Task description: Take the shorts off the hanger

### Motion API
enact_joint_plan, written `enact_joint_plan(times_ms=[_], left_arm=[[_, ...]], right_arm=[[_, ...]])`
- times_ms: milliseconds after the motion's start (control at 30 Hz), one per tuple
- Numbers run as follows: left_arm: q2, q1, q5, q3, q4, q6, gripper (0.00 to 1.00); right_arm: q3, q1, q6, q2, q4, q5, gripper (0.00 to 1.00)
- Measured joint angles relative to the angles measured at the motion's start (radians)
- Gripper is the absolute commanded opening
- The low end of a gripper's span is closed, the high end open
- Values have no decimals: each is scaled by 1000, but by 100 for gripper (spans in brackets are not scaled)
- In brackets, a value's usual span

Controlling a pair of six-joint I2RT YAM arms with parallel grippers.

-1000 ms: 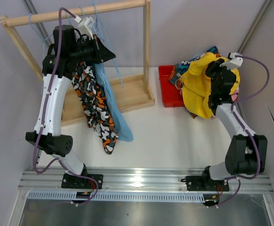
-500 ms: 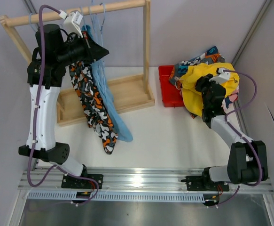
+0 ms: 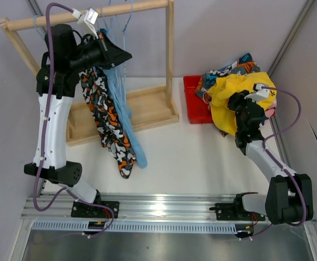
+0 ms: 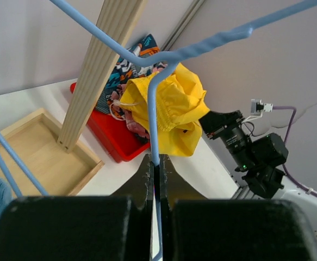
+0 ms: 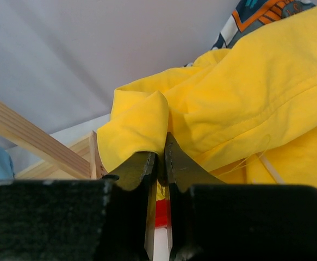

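Black-orange-white shorts [image 3: 106,119] and light blue shorts [image 3: 126,119] hang limp from thin blue wire hangers [image 3: 117,24] on the wooden rail [image 3: 93,13]. My left gripper [image 3: 126,56] is up by the rail. In the left wrist view, this gripper [image 4: 156,159] is shut on a hanger's wire [image 4: 153,109]. The yellow shorts [image 3: 229,103] lie heaped over the red tray [image 3: 193,98]. My right gripper [image 3: 234,103] is at that heap. In the right wrist view, that gripper [image 5: 162,144] pinches a fold of the yellow shorts [image 5: 245,81].
The wooden rack's base [image 3: 147,109] and upright post [image 3: 171,49] stand between the two arms. Blue-orange patterned shorts [image 3: 231,68] lie at the back of the red tray, under the yellow heap. Grey walls close in on both sides.
My left arm has risen and swung the hanger up towards the rail. My right gripper has sunk onto the pile with the yellow shorts, its jaws narrowing.
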Motion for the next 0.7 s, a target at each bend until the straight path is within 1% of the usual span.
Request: enact_joint_plan(times_ms=[167,333,433,567,700], left_arm=[[71,-17,21,0,111,-67,0],[116,-24,42,-53,290,-183,0],[151,-31,41,-56,378,-250,0],[212,-45,32,-31,452,-321,0],[266,-63,-32,22,465,-345,0]], right_arm=[[-42,0,3,-26,-5,5,10],[-90,0,3,-74,-15,13,9],[-114,-4,2,-101,-20,20,9],[-140,-17,0,-135,-31,21,9],[-153,-30,-1,-162,-37,21,8]])
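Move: My left hand grips an empty blue hanger by one shoulder wire. The right end of the wooden rod is some 13 cm ahead, 13 cm to the right and 10 cm above this hand. The blue shorts' middle lies about 6 cm ahead, 4 cm left and 18 cm below it, the black-orange shorts' about 3 cm ahead, 9 cm left and as low. My right hand pinches the yellow shorts; the red box's middle is roughly 14 cm ahead and 22 cm below that hand. Keeping the hanger's wire pinched, I swing my left hand about 10 cm forward and some 5 cm right at an even height, towards the right end of the rod, rolling it about 15 degrees so its left side dips. Meanwhile my right hand, still closed on the yellow shorts, draws them about 4 cm back, and a little down and right. ##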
